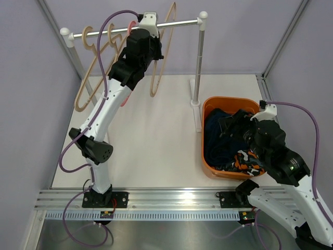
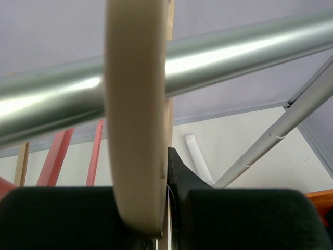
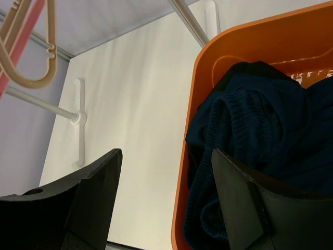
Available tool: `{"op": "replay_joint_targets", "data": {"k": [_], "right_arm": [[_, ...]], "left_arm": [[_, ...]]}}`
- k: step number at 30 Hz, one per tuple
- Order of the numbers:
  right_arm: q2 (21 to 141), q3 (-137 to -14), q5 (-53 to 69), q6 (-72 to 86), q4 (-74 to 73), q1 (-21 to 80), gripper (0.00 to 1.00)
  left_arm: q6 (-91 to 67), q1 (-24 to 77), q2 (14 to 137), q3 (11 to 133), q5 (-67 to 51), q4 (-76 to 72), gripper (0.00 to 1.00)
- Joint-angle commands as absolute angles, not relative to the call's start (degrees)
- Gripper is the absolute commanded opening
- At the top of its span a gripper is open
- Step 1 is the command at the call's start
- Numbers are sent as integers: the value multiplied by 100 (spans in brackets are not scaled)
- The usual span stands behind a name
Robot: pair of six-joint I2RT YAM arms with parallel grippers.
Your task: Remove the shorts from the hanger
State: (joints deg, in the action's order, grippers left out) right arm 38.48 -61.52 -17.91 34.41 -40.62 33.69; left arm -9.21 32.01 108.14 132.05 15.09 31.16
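The shorts lie heaped in an orange basket (image 1: 229, 99) at the right: dark navy ones (image 1: 217, 147), an orange, black and white patterned pair (image 1: 248, 162) at the near side, and black cloth (image 1: 229, 121) beside my right gripper. The hangers on the rail (image 1: 171, 23) are bare. My left gripper (image 1: 150, 22) is raised at the rail and shut on a beige hanger (image 2: 136, 130) that hooks over the rail (image 2: 250, 52). My right gripper (image 3: 166, 156) is open and empty, straddling the basket's rim (image 3: 208, 67) above the navy shorts (image 3: 250, 120).
Several bare beige hangers (image 1: 91, 78) and a pink one (image 2: 62, 156) hang on the rail's left part. The rack's upright post (image 1: 199, 62) and its white foot (image 1: 196, 117) stand just left of the basket. Grey walls close in the table.
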Motion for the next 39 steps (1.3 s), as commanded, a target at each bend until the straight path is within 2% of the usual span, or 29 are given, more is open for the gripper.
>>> {"op": "replay_joint_targets", "data": {"k": [1,26,39], "right_arm": [[3797,-6407,-1898,3164,-4219,3384,78],[3797,-6337,-1661,3138,-4210,3384,78],[3797,-6319,-1635,3190,-4263,3375,78]], "left_arm": [[-861,3155,10941,13605,1283,2268,1],[-1336,2927,11575,13720,1037,2109,11],[-1345,2821,11619,13685,1248,1863,12]]}}
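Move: The rail spot for the empty wooden hanger held in the left fingers lies about 6 cm ahead of that hand, straight on and some 4 cm above. Along the rail from the hand, the pink hanger's hook is about 9 cm left and 4 cm ahead, and the right-hand post's top is some 15 cm right and 7 cm ahead. From the right hand, waiting over the basket, the rail spot is roughly 30 cm ahead, 25 cm left and 15 cm up. Forward towards the rail goes the left hand, about 5 cm, slowing midway, drifting some 2 cm left and, after a tiny rise, sinking to just over 1 cm lower. It keeps the empty wooden hanger between its fingers while the wrist rolls about 5 degrees, left side down. Once nearly at the rail, the squeeze slackens, with the fingers barely parting. ##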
